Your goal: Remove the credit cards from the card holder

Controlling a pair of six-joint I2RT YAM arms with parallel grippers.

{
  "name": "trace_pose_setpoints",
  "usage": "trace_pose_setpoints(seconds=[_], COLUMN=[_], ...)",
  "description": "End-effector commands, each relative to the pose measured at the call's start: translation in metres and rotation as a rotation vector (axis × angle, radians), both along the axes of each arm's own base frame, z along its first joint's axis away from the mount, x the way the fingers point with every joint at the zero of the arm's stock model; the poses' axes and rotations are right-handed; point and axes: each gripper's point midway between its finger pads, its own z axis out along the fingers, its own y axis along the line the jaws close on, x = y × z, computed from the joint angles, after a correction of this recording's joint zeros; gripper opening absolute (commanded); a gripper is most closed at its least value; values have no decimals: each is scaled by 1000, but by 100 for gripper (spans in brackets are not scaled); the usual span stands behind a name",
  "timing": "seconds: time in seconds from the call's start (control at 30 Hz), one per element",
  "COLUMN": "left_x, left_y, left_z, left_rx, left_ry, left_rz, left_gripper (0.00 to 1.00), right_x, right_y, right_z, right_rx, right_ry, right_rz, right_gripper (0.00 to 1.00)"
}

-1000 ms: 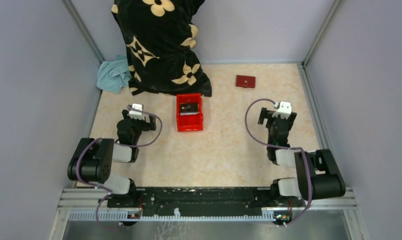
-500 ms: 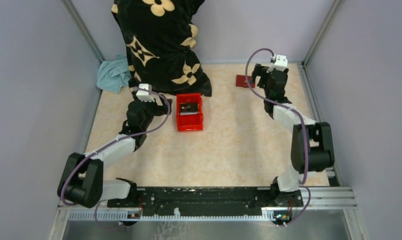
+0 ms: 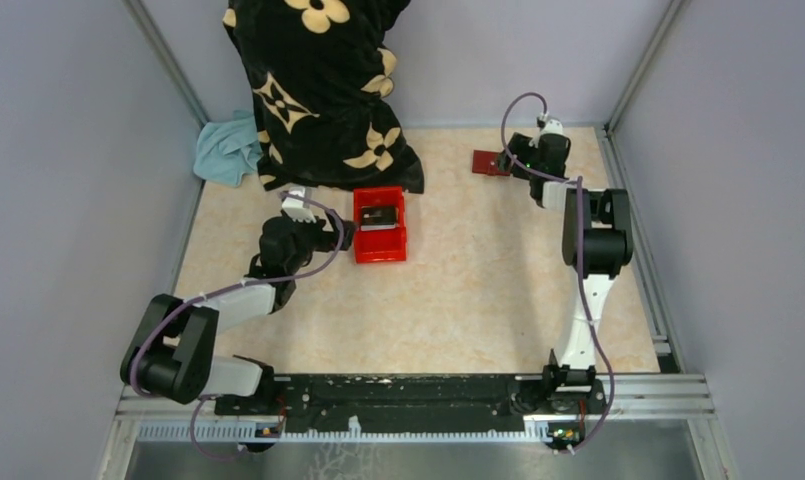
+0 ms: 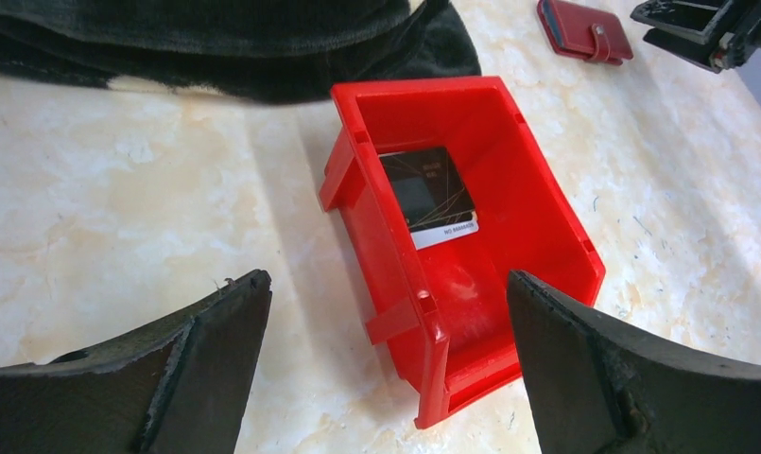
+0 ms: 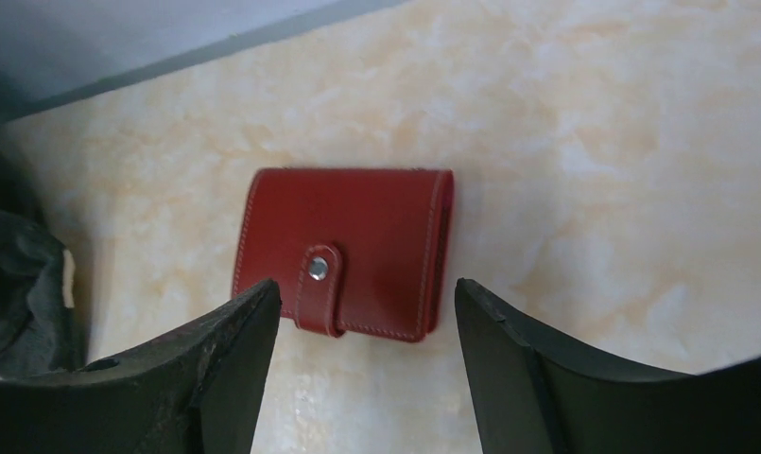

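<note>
The card holder [image 3: 488, 161] is a small dark red wallet lying flat and folded at the back right of the table, its strap snapped shut [image 5: 343, 251]. No credit cards show. My right gripper [image 3: 515, 160] hovers at its right side, open, and in the right wrist view [image 5: 367, 293] the two fingers stand either side of the wallet's near edge without touching it. My left gripper [image 3: 340, 236] is open just left of a bright red box, holding nothing [image 4: 388, 279].
The red plastic box [image 3: 380, 243] stands mid-table with a dark card-like piece with a white strip [image 4: 428, 194] inside. A black flower-patterned blanket [image 3: 318, 90] is heaped at the back, a teal cloth [image 3: 228, 150] beside it. Walls enclose the table.
The right arm has stretched back and lowered its gripper beside the card holder, its jaws slightly narrower. The left gripper has moved right and up to the red box's side.
</note>
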Motion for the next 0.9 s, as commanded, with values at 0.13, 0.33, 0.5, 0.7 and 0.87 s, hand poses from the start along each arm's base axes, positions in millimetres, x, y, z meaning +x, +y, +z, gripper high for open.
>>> trace_pose_setpoints(seconds=[0.13, 0.33, 0.5, 0.7, 0.87], left_x=[8, 10, 11, 14, 13], left_y=[-4, -12, -13, -14, -14], left_z=[14, 7, 2, -5, -3], left_rx=[-34, -34, -38, -28, -25], left_ry=[-66, -38, -15, 12, 5], left_rz=[3, -36, -35, -39, -39], left_gripper=[100, 100, 99, 99, 99], right_x=[34, 35, 33, 31, 28], right_y=[24, 14, 16, 17, 19], right_z=[12, 1, -2, 2, 14], right_rx=[44, -20, -20, -17, -14], right_ry=[-92, -65, -65, -81, -111], right_rz=[120, 89, 101, 104, 118], right_gripper=[68, 66, 46, 5, 0])
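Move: The card holder lies just ahead of the open right gripper: its middle is about 4 cm forward, 3 cm left and 3 cm below. The blanket's near right corner stands some 24 cm left of that gripper and 2 cm back, with the red bin about 34 cm left and 17 cm back. From the left hand the card holder is roughly 24 cm ahead, 40 cm to the right and 8 cm down. Ease the right gripper about 2 cm forward and 1 cm left, then sink it some 2 cm onto the card holder's right-hand edge, turning about 5 degrees counter-clockwise. Hold it there and close the part-open fingers fully, pinching the cover's edge between the tips. Let the open left gripper settle slightly forward, right and down towards the red bin. ##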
